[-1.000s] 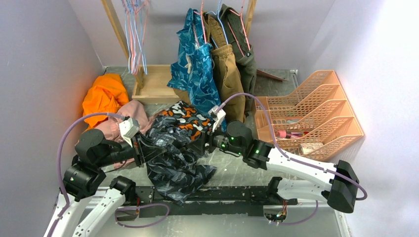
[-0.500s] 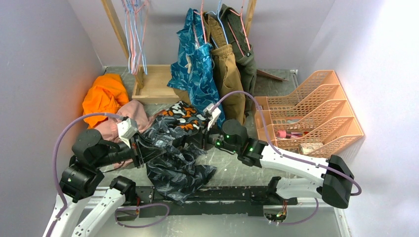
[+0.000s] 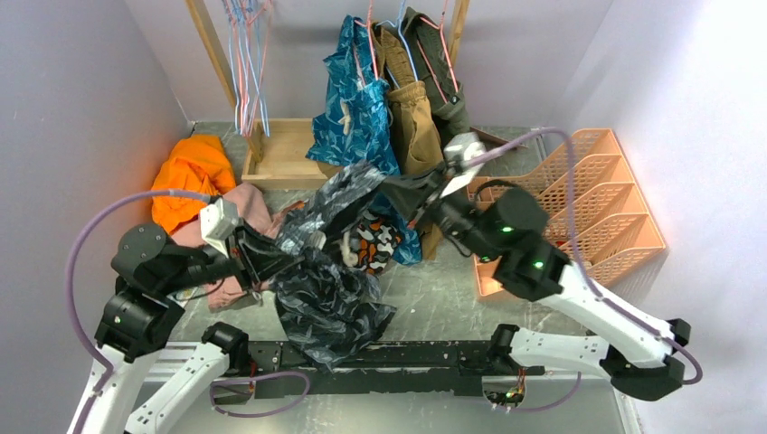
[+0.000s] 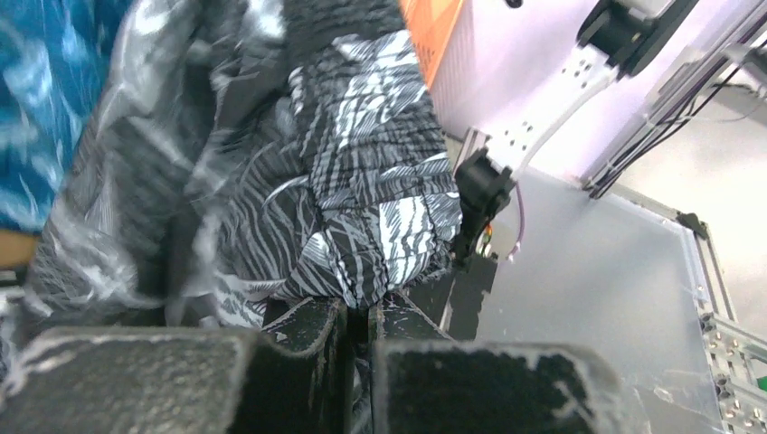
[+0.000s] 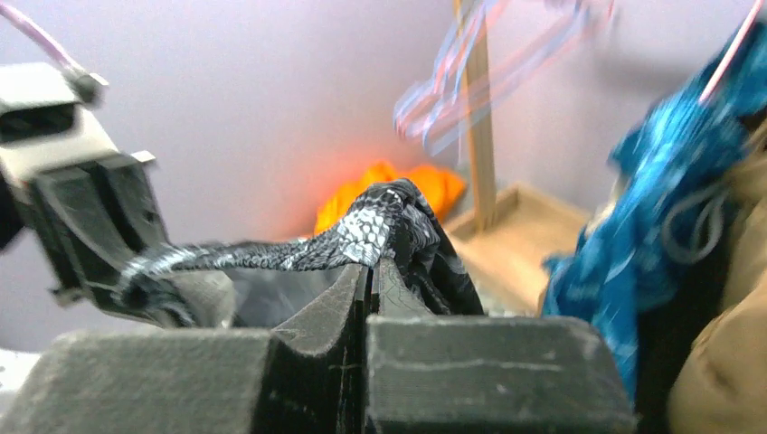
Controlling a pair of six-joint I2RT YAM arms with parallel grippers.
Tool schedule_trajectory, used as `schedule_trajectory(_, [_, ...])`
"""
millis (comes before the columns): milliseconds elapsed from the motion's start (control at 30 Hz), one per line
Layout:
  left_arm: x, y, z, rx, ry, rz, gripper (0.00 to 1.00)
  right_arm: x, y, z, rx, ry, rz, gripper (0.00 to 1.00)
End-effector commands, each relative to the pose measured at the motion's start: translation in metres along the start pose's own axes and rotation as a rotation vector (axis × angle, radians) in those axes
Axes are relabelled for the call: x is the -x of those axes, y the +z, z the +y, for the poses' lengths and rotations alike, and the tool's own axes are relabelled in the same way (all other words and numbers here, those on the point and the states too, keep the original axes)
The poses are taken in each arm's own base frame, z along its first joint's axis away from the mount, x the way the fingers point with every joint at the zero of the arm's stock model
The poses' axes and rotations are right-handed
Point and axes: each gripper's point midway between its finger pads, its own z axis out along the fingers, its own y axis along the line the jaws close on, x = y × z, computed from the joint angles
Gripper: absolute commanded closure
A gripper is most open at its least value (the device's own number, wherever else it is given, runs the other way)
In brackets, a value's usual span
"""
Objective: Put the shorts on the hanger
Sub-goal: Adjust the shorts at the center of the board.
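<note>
The shorts [image 3: 330, 289], dark with a grey-white streaky print, are stretched between both grippers, and their lower part drapes onto the table. My left gripper [image 3: 262, 262] is shut on one edge, and the fabric bunches above its fingertips in the left wrist view [image 4: 366, 307]. My right gripper [image 3: 402, 192] is raised and shut on the other edge. In the right wrist view [image 5: 373, 267] the shorts [image 5: 362, 231] run from it as a taut band toward the left gripper. The light-blue wire hanger [image 3: 242, 81] hangs among pink ones on the back-left rail, far from both grippers.
Black-orange-white shorts [image 3: 375, 242] lie under the lifted fabric. An orange garment [image 3: 190, 176] and a pink one [image 3: 240, 203] lie at the left. Teal shorts [image 3: 357, 99] and brown trousers [image 3: 416, 127] hang at the back. There is a wooden tray [image 3: 285, 154] and, at the right, a peach file rack [image 3: 588, 199].
My right gripper shut on the shorts' edge and swung up and back to the right, lifting the fabric off the blotchy shorts. My left gripper kept its grip and rose slightly.
</note>
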Motion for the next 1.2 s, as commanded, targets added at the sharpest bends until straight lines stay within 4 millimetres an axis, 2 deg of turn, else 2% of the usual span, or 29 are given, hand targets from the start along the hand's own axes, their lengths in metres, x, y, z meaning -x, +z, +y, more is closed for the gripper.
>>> schedule_trajectory(0, [0.065,0.01,-0.02,-0.115,0.134,-0.135,0.93,0.085,-0.03,-0.005,-0.043,-0.112,-0.119,1.0])
schedule_trajectory(67, [0.068,0.017,-0.016,-0.133,0.129,-0.14,0.93,0.096,-0.035,-0.006,-0.054,-0.101,-0.132,1.0])
schedule_trajectory(133, [0.055,0.024,-0.006,-0.131,0.092,-0.126,0.93,0.082,-0.036,-0.016,-0.105,-0.084,-0.096,1.0])
schedule_trajectory(267, [0.004,0.033,0.022,-0.067,-0.029,-0.085,0.93,0.015,-0.038,-0.045,-0.258,-0.017,0.054,1.0])
schedule_trajectory(367, [-0.039,0.034,0.049,0.044,-0.125,-0.054,0.93,-0.038,-0.05,-0.064,-0.366,0.026,0.169,1.0])
schedule_trajectory(400, [-0.055,0.034,0.059,0.084,-0.155,-0.039,0.93,-0.058,-0.055,-0.069,-0.394,0.034,0.214,1.0])
schedule_trajectory(500, [-0.085,0.032,0.086,0.217,-0.23,-0.018,0.93,-0.099,-0.067,-0.077,-0.443,0.054,0.311,1.0])
schedule_trajectory(600, [-0.093,0.033,0.105,0.303,-0.261,-0.015,0.93,-0.127,-0.074,-0.079,-0.456,0.078,0.373,1.0])
schedule_trajectory(733, [-0.094,0.037,0.122,0.37,-0.281,0.01,0.93,-0.139,-0.078,-0.076,-0.455,0.122,0.391,1.0])
schedule_trajectory(800, [-0.09,0.043,0.124,0.352,-0.274,0.017,0.93,-0.137,-0.079,-0.076,-0.458,0.139,0.383,1.0])
schedule_trajectory(900, [-0.058,0.054,0.119,0.288,-0.197,-0.014,0.93,-0.124,-0.081,-0.069,-0.421,0.159,0.358,1.0])
schedule_trajectory(1000, [-0.004,0.061,0.11,0.244,-0.061,-0.059,0.93,-0.097,-0.081,-0.057,-0.347,0.181,0.28,1.0])
schedule_trajectory(1067, [0.035,0.064,0.101,0.207,0.026,-0.078,0.93,-0.07,-0.082,-0.049,-0.296,0.192,0.207,1.0])
schedule_trajectory(1100, [0.068,0.064,0.087,0.17,0.084,-0.107,0.93,-0.05,-0.083,-0.044,-0.267,0.19,0.161,1.0])
schedule_trajectory(1167, [0.107,0.065,0.068,0.111,0.151,-0.127,0.93,-0.008,-0.086,-0.036,-0.219,0.182,0.075,1.0])
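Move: Both hands already hold the shorts by the waistband. The middle of the board lies about 19 cm ahead of the left hand, 13 cm to its right and 35 cm below; from the right hand it is 10 cm ahead, 5 cm left, 41 cm below. The visible orange camo shorts lie on the board some 6 cm beyond that middle. The blue hanging garment is 17 cm ahead of the right hand, the brown trousers 10 cm right of it. Keep both grippers shut on the waistband and shake the shorts: flick both hands up 5 to 9 cm, then whip them down, some 19 cm left and 26 cm right, then start lifting again, the left faster. Meanwhile carry the left gripper forward about 12 cm, nearly throughout, and the right about 7 cm to its right, tipping its fingers down some 20 degrees and turning it clockwise. ##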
